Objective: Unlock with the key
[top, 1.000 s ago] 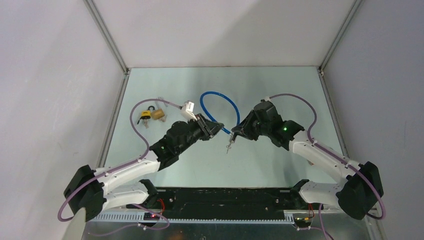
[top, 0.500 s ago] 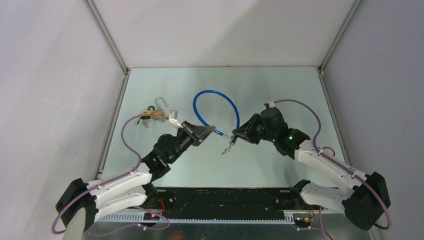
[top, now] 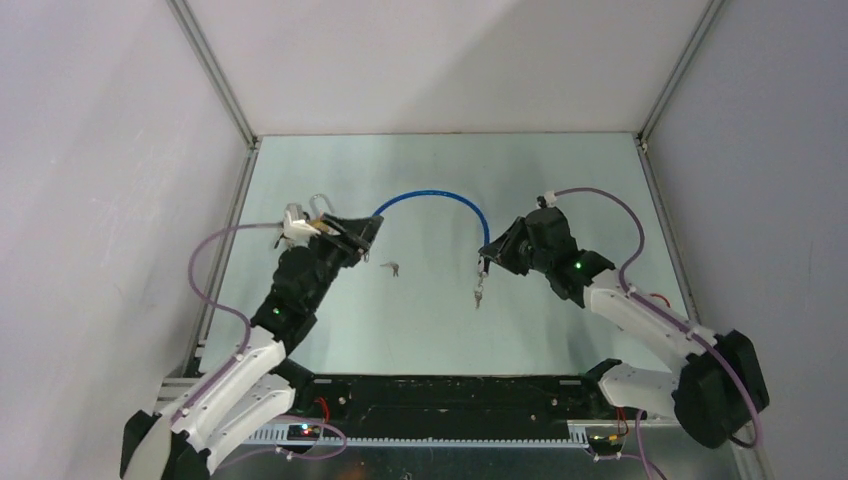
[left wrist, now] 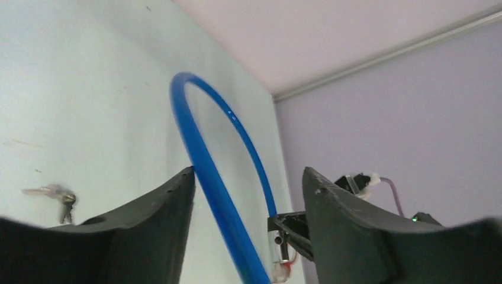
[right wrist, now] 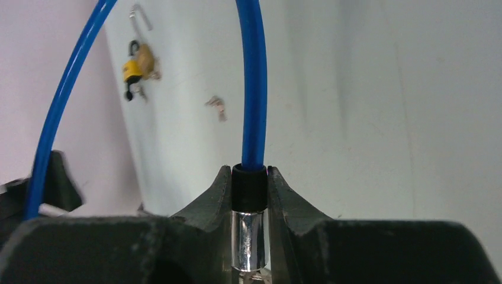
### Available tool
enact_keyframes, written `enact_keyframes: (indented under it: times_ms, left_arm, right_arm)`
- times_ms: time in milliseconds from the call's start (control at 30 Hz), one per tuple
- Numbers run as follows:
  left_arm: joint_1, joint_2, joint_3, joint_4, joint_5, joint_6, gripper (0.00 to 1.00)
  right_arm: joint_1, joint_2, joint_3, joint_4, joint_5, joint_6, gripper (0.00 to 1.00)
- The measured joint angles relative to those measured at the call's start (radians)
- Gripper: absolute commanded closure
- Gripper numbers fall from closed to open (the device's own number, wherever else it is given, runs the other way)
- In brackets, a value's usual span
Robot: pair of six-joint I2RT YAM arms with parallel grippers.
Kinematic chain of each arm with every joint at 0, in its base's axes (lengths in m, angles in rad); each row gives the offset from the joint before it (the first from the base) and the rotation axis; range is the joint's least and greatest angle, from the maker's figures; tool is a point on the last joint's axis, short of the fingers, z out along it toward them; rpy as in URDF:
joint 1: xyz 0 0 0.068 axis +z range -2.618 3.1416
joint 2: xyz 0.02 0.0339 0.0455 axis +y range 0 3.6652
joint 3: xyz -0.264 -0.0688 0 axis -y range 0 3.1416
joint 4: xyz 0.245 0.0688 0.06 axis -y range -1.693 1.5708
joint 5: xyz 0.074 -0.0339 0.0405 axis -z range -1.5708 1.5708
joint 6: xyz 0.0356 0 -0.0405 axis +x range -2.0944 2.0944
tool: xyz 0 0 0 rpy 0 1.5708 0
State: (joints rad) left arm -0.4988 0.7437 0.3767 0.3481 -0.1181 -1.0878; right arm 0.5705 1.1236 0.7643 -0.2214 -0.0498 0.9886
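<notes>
A blue cable lock (top: 432,196) arches between my two grippers. My right gripper (top: 487,258) is shut on its black-and-chrome lock barrel (right wrist: 248,213), and a bunch of keys (top: 478,293) hangs under it. The cable (left wrist: 207,171) passes between the wide-apart fingers of my open left gripper (left wrist: 248,177), close to the left finger. Its lower end is out of view. A small loose key (top: 391,268) lies on the table between the arms; the key (left wrist: 56,194) also shows in the left wrist view.
A yellow and a brass padlock (right wrist: 136,64) with their own keys lie at the far left of the table (top: 560,190), just behind my left gripper (top: 355,232). An open shackle (top: 318,203) pokes out beside them. Grey walls close in three sides.
My left arm has swung left and back toward the padlocks and its jaws have opened. The cable has stretched into a wider arch. A small key now lies on the table.
</notes>
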Motion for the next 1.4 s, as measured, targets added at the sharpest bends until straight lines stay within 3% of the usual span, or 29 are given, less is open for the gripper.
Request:
enact_keyframes:
  times_ms: [200, 433, 633, 733, 767, 833, 900, 1167, 1300, 1400]
  left_arm:
    - [0.082, 0.032, 0.23, -0.293, -0.04, 0.17, 0.25]
    - [0.183, 0.103, 0.29, -0.468, -0.077, 0.269, 0.15]
    - [0.197, 0.051, 0.328, -0.593, -0.108, 0.357, 0.06]
    - [0.198, -0.023, 0.353, -0.635, -0.125, 0.415, 0.02]
    - [0.198, -0.05, 0.36, -0.647, -0.13, 0.436, 0.01]
    - [0.198, -0.105, 0.37, -0.669, -0.142, 0.478, 0.01]
    - [0.198, -0.158, 0.373, -0.688, -0.144, 0.518, 0.0]
    - [0.198, -0.336, 0.38, -0.766, -0.15, 0.655, 0.0]
    - [0.198, -0.41, 0.398, -0.808, -0.167, 0.707, 0.0]
    - [0.198, -0.473, 0.417, -0.837, -0.192, 0.746, 0.0]
  right_arm:
    - [-0.031, 0.207, 0.094, 0.034, 0.008, -0.117, 1.0]
    - [-0.03, 0.451, 0.267, 0.169, 0.005, -0.211, 1.0]
    - [-0.019, 0.661, 0.396, 0.283, 0.012, -0.26, 1.0]
    - [-0.016, 0.782, 0.492, 0.302, 0.027, -0.288, 0.77]
    - [-0.016, 0.793, 0.502, 0.305, 0.027, -0.29, 0.61]
    - [-0.02, 0.844, 0.545, 0.305, 0.03, -0.296, 0.45]
    - [-0.026, 0.874, 0.571, 0.306, 0.031, -0.306, 0.36]
    - [-0.08, 0.851, 0.586, 0.237, 0.102, -0.345, 0.14]
    - [-0.107, 0.702, 0.51, 0.156, 0.193, -0.381, 0.04]
    - [-0.122, 0.491, 0.417, 0.104, 0.293, -0.421, 0.01]
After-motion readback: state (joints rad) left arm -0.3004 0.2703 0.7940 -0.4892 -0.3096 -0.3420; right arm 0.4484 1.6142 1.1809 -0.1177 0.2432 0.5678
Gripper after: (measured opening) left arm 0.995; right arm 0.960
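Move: Between the left hand's already part-open fingers runs the free arm of the blue cable; the loose keys lie about 6 cm ahead of that hand, 2 cm right and 22 cm down, the brass padlock some 16 cm ahead and 18 cm left. The right hand still pinches the cable lock's collar, the silver barrel just under its pads. Its clear laying spot is about 18 cm ahead, 8 cm left and 14 cm down, the loose keys 6 cm ahead and 26 cm left. Carrying the cable lock forward some 18 cm, 8 cm left and 8 cm down, the right hand opens low over the table, then swings right and climbs away, empty. Meanwhile the left fingers spread wide and leave the cable, the hand going left and slightly forward with a bob up and down, then back, up and farther left, its left side rolling up about 40 degrees. ##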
